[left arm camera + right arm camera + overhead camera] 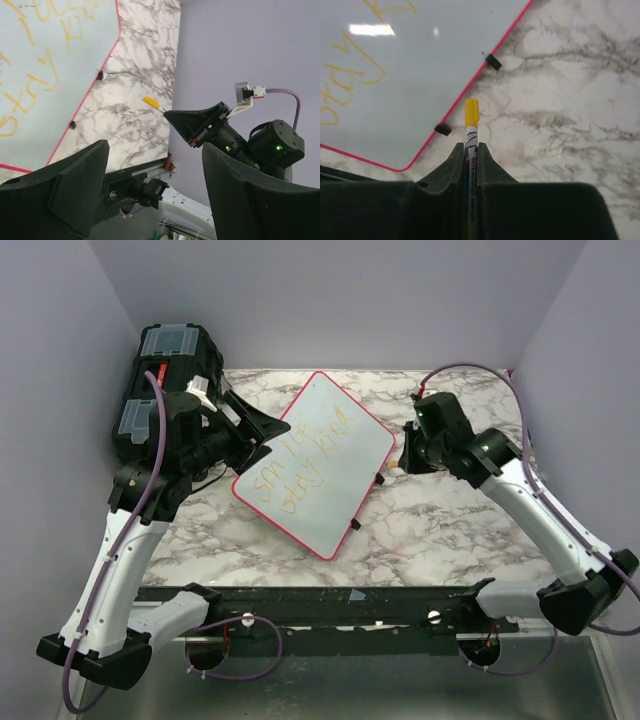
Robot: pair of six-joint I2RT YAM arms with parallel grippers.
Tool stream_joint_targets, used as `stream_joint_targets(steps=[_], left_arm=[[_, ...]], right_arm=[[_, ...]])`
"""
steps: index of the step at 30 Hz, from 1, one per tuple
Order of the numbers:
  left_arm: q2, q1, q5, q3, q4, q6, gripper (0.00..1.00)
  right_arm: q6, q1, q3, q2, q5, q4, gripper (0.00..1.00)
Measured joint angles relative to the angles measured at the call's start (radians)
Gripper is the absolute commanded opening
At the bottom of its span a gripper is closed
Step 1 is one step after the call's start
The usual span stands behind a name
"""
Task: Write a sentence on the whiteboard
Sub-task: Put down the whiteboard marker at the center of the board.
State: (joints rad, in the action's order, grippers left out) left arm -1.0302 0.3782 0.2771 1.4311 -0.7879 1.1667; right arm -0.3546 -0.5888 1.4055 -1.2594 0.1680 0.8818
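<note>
The whiteboard [330,455], white with a pink-red frame, lies flat and turned diagonally on the marble table. The sentence [298,465] runs across it in two lines of yellow letters; the lower line reads "stay kind" [30,92]. My left gripper [262,437] hovers at the board's left edge, open and with nothing between its fingers [80,172]. Just off the board's right edge, my right gripper [400,458] is shut on a yellow-capped whiteboard marker [471,122]. The marker's cap points toward the board's clipped edge. The left wrist view also catches the marker [151,103].
A black toolbox [175,365] with clear-lidded compartments stands at the back left, behind the left arm. Two small black clips [493,61] sit on the board's right edge. Purple walls close in the table on three sides. A black rail [330,602] runs along the near edge.
</note>
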Motion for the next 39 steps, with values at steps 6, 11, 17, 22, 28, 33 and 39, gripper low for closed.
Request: stream_joint_targets(steps=[6,11,17,22,28,33,39], left_arm=[[0.026,-0.024,-0.05,-0.042,-0.049,-0.066,0.76],[0.054,-0.026,-0.076,-0.095,-0.076,-0.093,0.76],[0.102,-0.031,-0.093,-0.147,-0.08,-0.105,0.76],[0.12,-0.033,-0.108,-0.159,-0.091,-0.114,0.76],[0.138,-0.039,-0.13,-0.164,-0.114,-0.132,0.76],[0.164,-0.045,-0.152,-0.166,-0.128,-0.151,0.76],[0.174,-0.045,-0.17,-0.171,-0.133,-0.167,0.77]], right_arm=[[-0.105,0.0,-0.01,-0.14,0.004,0.184,0.01],[-0.154,0.0,-0.04,-0.228,0.046,0.253,0.01],[-0.182,0.0,-0.159,-0.262,0.066,0.218,0.0],[-0.191,0.0,-0.293,-0.292,0.063,0.097,0.01],[-0.193,0.0,-0.352,-0.235,0.048,0.032,0.31],[-0.201,0.001,-0.364,-0.216,0.048,0.021,0.74],[-0.198,0.001,-0.29,-0.158,0.052,0.056,1.0]])
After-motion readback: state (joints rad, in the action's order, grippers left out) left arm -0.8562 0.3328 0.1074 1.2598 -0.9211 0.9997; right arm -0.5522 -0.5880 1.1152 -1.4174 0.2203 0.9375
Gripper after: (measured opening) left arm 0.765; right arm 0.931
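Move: The right hand, already holding the marker, is headed for bare marble right of the whiteboard, about 4 cm back, 4 cm to its right and 24 cm below. Relative to that hand, the board's middle is roughly 10 cm ahead and 20 cm left; its far black clip is about 7 cm ahead, 4 cm left, its near clip 2 cm back, 10 cm left, all some 23 cm down. From the left hand the bare spot is level ahead, about 29 cm right and 37 cm below. Sinking about 19 cm, with some 5 cm back and 4 cm right, the right hand carries the marker down to the marble beside the board, tipping its fingers about 30 degrees steeper. It pauses there, spreads the fingers wide to let go, and starts back up by 3 or 4 cm. The empty left hand, still open, drops about 6 cm and drifts as far left. ##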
